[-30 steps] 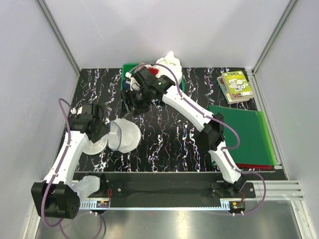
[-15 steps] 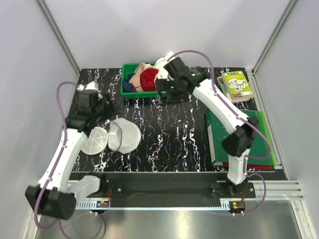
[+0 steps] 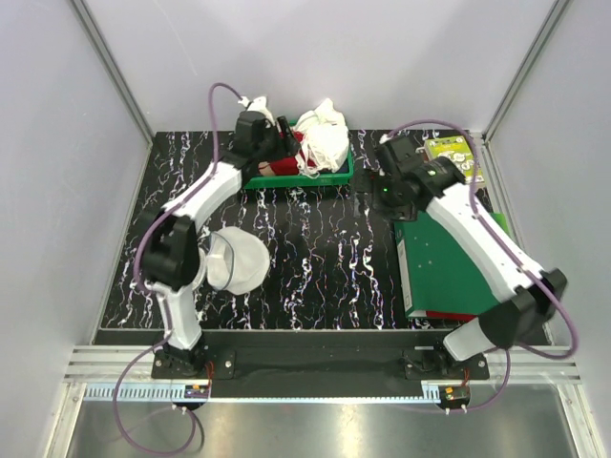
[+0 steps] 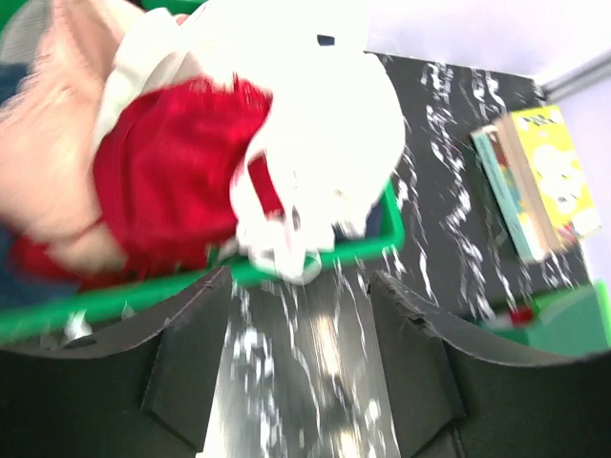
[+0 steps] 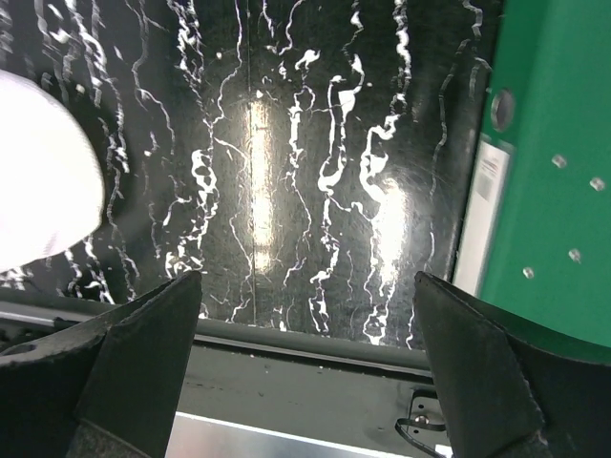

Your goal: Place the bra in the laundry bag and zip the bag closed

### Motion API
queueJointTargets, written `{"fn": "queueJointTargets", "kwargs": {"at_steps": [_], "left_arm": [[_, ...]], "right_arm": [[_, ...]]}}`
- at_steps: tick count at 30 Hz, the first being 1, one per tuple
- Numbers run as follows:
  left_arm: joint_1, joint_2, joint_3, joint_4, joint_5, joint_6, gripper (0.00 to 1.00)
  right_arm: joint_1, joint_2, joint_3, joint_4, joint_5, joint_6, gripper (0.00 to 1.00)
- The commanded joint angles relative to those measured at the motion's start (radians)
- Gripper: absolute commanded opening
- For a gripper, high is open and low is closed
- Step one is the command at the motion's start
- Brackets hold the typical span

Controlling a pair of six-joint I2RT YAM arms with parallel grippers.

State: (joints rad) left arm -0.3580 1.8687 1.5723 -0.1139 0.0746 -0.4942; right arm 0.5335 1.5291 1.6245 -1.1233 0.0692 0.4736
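The white bra [image 3: 323, 132] lies heaped on the right end of the green bin [image 3: 298, 177] at the back, and one of its straps hangs over the bin's front rim [image 4: 315, 256]. In the left wrist view the bra [image 4: 325, 134] sits just beyond my left gripper [image 4: 301, 291], which is open with only tabletop between its fingers [image 4: 191, 334]. From above, the left gripper [image 3: 284, 141] hovers at the bin's left part. The white mesh laundry bag [image 3: 239, 260] rests at the front left, partly behind the left arm. My right gripper [image 3: 374, 200] hangs open and empty over mid-table, far from the laundry bag [image 5: 38, 181].
A red bunched garment [image 4: 162, 181] and a beige cloth [image 4: 48, 143] fill the bin beside the bra. A green folder [image 3: 468, 267] lies on the right side under the right arm, and its edge [image 5: 554, 143] is close to the right gripper. Books [image 3: 453, 164] are stacked at the back right.
The left arm swung from the laundry bag up to the green bin, and its jaws widened. The right arm pulled back from the bin to the right-middle of the table and opened fully.
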Motion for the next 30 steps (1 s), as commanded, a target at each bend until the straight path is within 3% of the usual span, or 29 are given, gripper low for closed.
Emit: {"fn": "queueJointTargets", "kwargs": {"at_steps": [1,6,13,14,16,23,30], "left_arm": [[-0.007,0.165,0.164,0.135,-0.019,-0.047,0.65],[-0.022,0.322,0.236,0.181,-0.013,-0.104,0.55],[-0.052,0.350,0.284,0.132,-0.064,-0.069,0.17],[-0.055,0.337,0.288,0.117,-0.071,-0.058,0.08],[-0.061,0.285,0.305,0.063,-0.108,-0.025,0.01],[-0.119,0.043,0.353,-0.062,-0.130,0.068,0.00],[-0.197,-0.207,0.292,-0.335,-0.110,0.169,0.00]], "right_arm": [[-0.024,-0.168,-0.064,0.028,0.075,0.049,1.00],[-0.040,-0.257,-0.124,0.023,0.087,0.072,1.00],[-0.040,-0.308,-0.140,-0.018,0.093,0.077,1.00],[-0.041,-0.311,-0.141,-0.024,0.093,0.076,1.00],[-0.041,-0.322,-0.144,-0.026,0.092,0.074,1.00],[-0.041,-0.314,-0.160,-0.003,0.046,0.059,1.00],[-0.041,-0.305,-0.176,0.042,-0.017,0.049,1.00]]}}
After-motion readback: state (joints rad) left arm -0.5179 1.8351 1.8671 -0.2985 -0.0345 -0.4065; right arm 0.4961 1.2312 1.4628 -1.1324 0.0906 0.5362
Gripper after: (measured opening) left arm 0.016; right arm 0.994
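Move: The white bra lies heaped at the right end of the green bin, its middle about 6 cm ahead of the open left hand, 7 cm to its right and 11 cm below. The red garment is some 5 cm ahead of that hand, hardly to its left, and the peach garment roughly 6 cm ahead and 5 cm left, both about 12 cm down. From the right hand the bra is about 27 cm ahead, 12 cm left and 11 cm below. Down some 11 cm, and about 5 cm forward and right, the left hand dips to the near left part of the bra, its fingers shutting on the white fabric at the bottom, then climbs about 22 cm, drawing back roughly 8 cm with the fingertips tilting up. The right hand, wide open and empty, eases back, right and a little up, away from the bin. ##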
